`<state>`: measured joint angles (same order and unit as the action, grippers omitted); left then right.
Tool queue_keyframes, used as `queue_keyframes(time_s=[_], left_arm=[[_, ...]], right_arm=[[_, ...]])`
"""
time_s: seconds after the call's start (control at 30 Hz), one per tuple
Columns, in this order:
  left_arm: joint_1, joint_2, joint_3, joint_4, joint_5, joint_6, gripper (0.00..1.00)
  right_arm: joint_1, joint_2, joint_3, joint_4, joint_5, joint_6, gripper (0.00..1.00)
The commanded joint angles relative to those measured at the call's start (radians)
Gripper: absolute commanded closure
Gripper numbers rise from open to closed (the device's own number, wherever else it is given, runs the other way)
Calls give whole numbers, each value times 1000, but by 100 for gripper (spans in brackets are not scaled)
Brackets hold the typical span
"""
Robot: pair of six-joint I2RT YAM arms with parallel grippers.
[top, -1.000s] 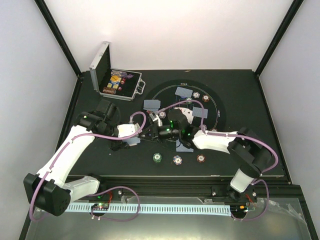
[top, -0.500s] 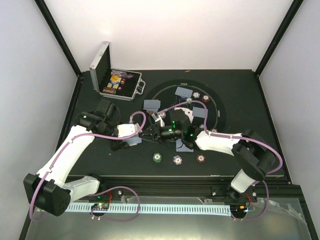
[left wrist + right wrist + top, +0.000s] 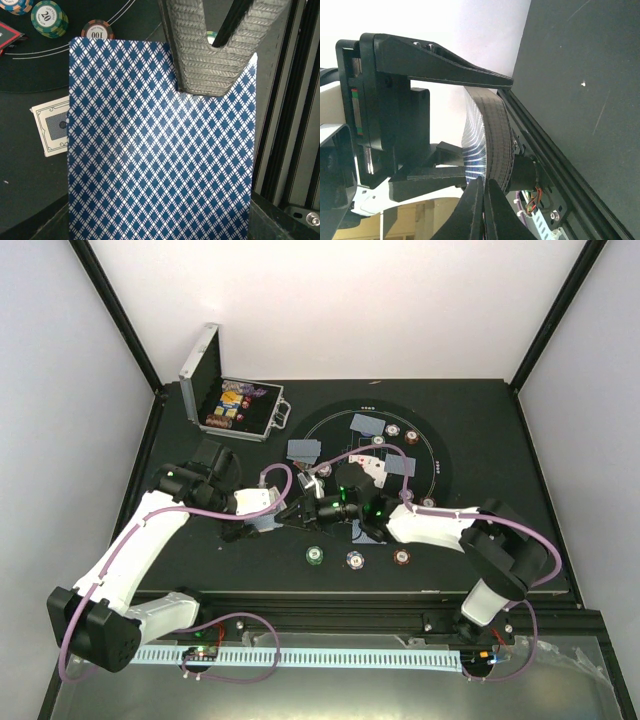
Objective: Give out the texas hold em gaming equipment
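My left gripper is shut on a deck of blue diamond-backed playing cards, which fills the left wrist view. My right gripper meets it from the right and is shut on the far edge of the top card, which bows off the deck. The ribbed right fingers overlap that card's top edge. On the black mat lie single cards. A green chip, a blue-white chip and a dark red chip sit in a row near the front.
An open silver case with more chips stands at the back left. A face-down card and some chips lie beside the held deck. The rail runs along the table's near edge.
My right gripper has edged left onto the deck, opened briefly, and closed on the top card. The left arm has kept still with the deck.
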<state>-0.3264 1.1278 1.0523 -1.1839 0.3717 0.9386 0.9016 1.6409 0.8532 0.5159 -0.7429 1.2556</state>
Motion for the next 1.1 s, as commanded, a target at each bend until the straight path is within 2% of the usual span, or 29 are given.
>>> queue_keyframes(time_s=[0.0, 0.43, 0.53, 0.67, 0.87, 1.07], left_arm=[[6, -6, 27, 6, 11, 2, 98], [12, 6, 8, 29, -9, 1, 99], [19, 12, -7, 44, -23, 4, 98], [42, 30, -33, 73, -45, 11, 98], [155, 108, -81, 136, -75, 50, 98], [263, 190, -157, 293, -128, 62, 99]], right_arm=[[-20, -29, 9, -81, 2, -51, 99], [-251, -175, -63, -347, -38, -259, 99], [-345, -203, -85, -389, -55, -300, 99], [-500, -221, -69, -527, -52, -417, 99], [-773, -142, -20, -590, -74, -489, 99], [-882, 26, 130, -720, -4, -576, 99]])
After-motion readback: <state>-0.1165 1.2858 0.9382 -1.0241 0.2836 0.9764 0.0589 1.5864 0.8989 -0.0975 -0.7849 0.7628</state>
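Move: The right hand holds a single card near the deck; the right-hand face-down cards lie about 20 cm ahead, 28 to its right and 15 below. The face-up cards lie some 19 ahead and 20 right of that hand, the near face-down cards about 3 ahead and 20 right. From the left hand, which holds the deck, the card box is roughly 8 cm ahead, 1 right and 12 below. Right hand carries a card right-forward some 35 cm towards the right-hand cards; left lowers the deck, moving left-forward. ##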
